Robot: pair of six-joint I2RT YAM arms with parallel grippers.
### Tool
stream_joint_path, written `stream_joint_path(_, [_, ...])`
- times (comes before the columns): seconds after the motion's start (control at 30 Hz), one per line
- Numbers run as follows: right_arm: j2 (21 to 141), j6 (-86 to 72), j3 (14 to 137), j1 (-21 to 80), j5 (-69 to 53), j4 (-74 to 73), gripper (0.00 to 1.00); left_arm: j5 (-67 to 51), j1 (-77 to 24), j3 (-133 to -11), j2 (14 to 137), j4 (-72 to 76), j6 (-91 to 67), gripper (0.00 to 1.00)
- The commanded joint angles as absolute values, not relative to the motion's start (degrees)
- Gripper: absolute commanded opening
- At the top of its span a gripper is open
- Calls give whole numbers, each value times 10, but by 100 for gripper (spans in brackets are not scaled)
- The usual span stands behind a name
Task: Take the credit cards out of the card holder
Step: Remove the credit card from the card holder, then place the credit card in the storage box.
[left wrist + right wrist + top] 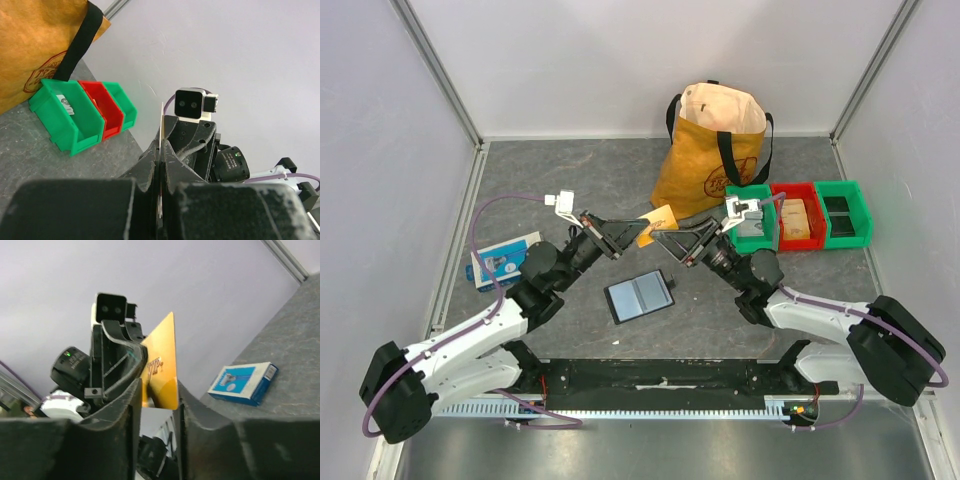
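The orange credit card (660, 218) hangs in the air above the table's middle, between my two grippers. My left gripper (642, 233) is shut flat on it, and in the left wrist view the card (162, 125) shows edge-on between the pads. My right gripper (159, 387) faces it from the right. Its fingers are closing on the card's (162, 360) free end. The black card holder (640, 297) lies open on the table below, with pale blue-grey cards in its two halves.
A blue-and-white flat box (503, 258) lies at the left. A tan bag (715, 150) stands at the back. Beside it stand a green bin (750, 215), a red bin (796, 215) and another green bin (843, 212).
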State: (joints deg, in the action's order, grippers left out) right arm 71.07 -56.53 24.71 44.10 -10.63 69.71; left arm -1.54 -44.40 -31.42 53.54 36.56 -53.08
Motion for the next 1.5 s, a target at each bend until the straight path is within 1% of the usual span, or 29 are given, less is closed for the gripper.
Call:
stream_joint_path(0.0, [707, -566, 241, 444, -78, 757, 26, -3, -447, -304, 532, 404, -559, 2])
stream_joint_path(0.1, [703, -565, 238, 444, -70, 759, 1, -3, -447, -297, 527, 403, -562, 3])
stream_joint_path(0.13, [701, -563, 236, 444, -68, 758, 0, 12, -447, -294, 524, 398, -562, 6])
stream_joint_path(0.2, [694, -559, 234, 443, -59, 745, 0, 16, -447, -296, 512, 378, -555, 15])
stream_joint_path(0.27, [683, -554, 230, 433, -57, 723, 0, 27, -446, -303, 493, 336, -531, 36])
stream_joint_path(0.33, [668, -558, 226, 418, -59, 695, 0, 36, -442, -325, 470, 269, -490, 52])
stream_joint_path(0.4, [649, -560, 223, 396, -69, 659, 0, 51, -435, -365, 454, 178, -441, 66])
stream_joint_path(0.47, [623, -554, 222, 375, -71, 609, 0, 59, -420, -401, 449, 91, -391, 75])
stream_joint_path(0.57, [570, -525, 247, 341, -68, 463, 0, 48, -382, -461, 461, -34, -341, 87])
stream_joint_path(0.73, [512, -458, 313, 252, -47, 212, 0, -19, -288, -516, 501, -148, -280, 96])
stream_joint_path(0.8, [502, -441, 331, 193, -60, 149, 0, -49, -252, -517, 512, -161, -261, 98])
stream_joint_path(0.87, [501, -437, 346, 119, -82, 107, 0, -53, -235, -519, 526, -174, -242, 98])
stream_joint_path(1.03, [545, -432, 358, -61, -137, 68, 0, -42, -234, -490, 532, -154, -205, 99])
stream_joint_path(1.17, [600, -424, 361, -147, -141, 70, 0, -22, -234, -468, 526, -156, -200, 99])
stream_joint_path(1.27, [639, -405, 369, -181, -139, 78, 0, -14, -235, -462, 520, -154, -201, 98])
stream_joint_path(1.47, [707, -377, 374, -207, -102, 112, 0, -6, -234, -459, 515, -156, -199, 98])
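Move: Between the two facing fingertips hangs the yellow card: its middle is some 3 cm to the right of the left hand, which grips it, and about 2 cm left of the right hand. From the right hand, the red bin lies about 18 cm ahead, 34 cm right and 26 cm below, with a green bin 11 cm either side of it. The orange bag stands roughly 25 cm ahead, 12 cm right. Under the left hand, 6 cm back and 31 cm down, is the card holder. Closing its half-open fingers on the yellow card, the right hand takes it over as the left fingers open wide and let go. The right hand then swings it some 37 cm right, 14 cm forward and, mostly late, 15 cm down to the red bin, turning clockwise and tipping its fingers down. The left hand backs off left and a little forward, rolling about 45 degrees, then sinks. ##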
